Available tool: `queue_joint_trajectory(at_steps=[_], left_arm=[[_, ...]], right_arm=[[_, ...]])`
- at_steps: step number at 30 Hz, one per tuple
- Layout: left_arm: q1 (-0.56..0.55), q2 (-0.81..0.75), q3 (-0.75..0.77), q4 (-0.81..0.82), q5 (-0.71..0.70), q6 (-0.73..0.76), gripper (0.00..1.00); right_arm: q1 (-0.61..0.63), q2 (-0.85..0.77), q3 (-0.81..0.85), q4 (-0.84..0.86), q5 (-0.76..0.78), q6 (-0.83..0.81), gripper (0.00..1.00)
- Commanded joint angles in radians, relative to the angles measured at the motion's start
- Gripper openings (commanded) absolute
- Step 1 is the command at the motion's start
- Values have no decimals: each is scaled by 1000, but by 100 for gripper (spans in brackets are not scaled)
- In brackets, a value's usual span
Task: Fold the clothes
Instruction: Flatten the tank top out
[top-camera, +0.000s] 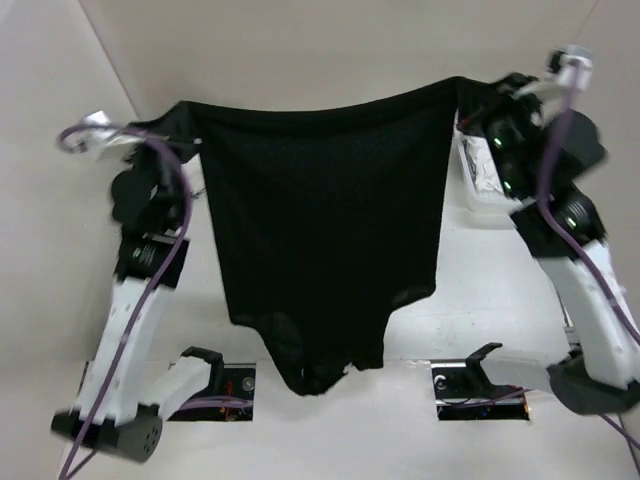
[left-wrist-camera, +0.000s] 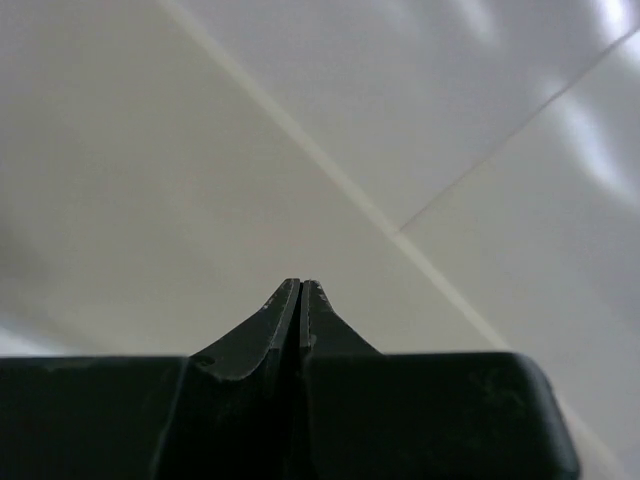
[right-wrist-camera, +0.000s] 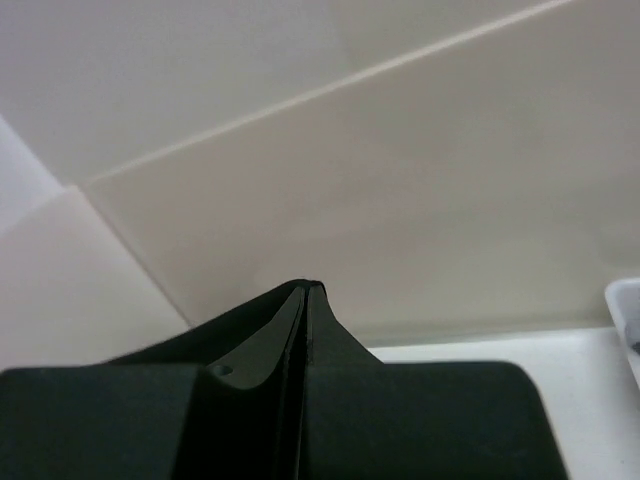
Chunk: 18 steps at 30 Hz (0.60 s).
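The clothes (top-camera: 330, 230), a plain black top, hang in the air, stretched wide between both raised arms. The lower end tapers down to the near table edge between the arm bases. My left gripper (top-camera: 178, 125) pinches the top left corner, and in the left wrist view my left gripper (left-wrist-camera: 302, 283) has its jaws pressed together against a bare wall, with the fabric hidden. My right gripper (top-camera: 470, 100) holds the top right corner. In the right wrist view my right gripper (right-wrist-camera: 308, 287) is shut, and a taut black edge of the clothes (right-wrist-camera: 230, 325) runs off to the left from its tips.
A white plastic basket (top-camera: 478, 185) stands at the right, partly behind the right arm, and its rim (right-wrist-camera: 625, 320) shows at the edge of the right wrist view. Pale walls close off the back and sides. The arm bases (top-camera: 215, 385) sit at the near edge.
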Motion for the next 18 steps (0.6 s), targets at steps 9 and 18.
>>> queue_joint_trajectory(at_steps=[9,18], left_arm=[[81,419,196,2,22,15,0],[107,401,345,-13,57,63,1]], right_arm=[[-358,532,353,-52,-451,204,2],[-382,683,809,-236,-497,222,2]])
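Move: Each gripper still pinches a hem corner of the tank top, raised high over the table; the cloth's middle hangs some 15 cm behind and 17 cm below both hands. The clear table middle lies about 23 cm to the left hand's right, 25 cm to the right hand's left, 7 cm ahead and 55 cm below both. The folded stack is about 21 cm ahead of the left hand, 7 cm left; the basket 23 cm ahead of the right hand, 19 cm right; both far below. Both shut grippers keep their pinch on the hem corners, holding the hem stretched between them as they fling it forward and down towards the far wall: about 17 cm out with the left, 23 cm with the right, each sinking some 15 cm as the wrists tip down about 25 degrees. Then both swing upward again by 8 to 10 cm, easing back slightly while the wrists tip partway up. ##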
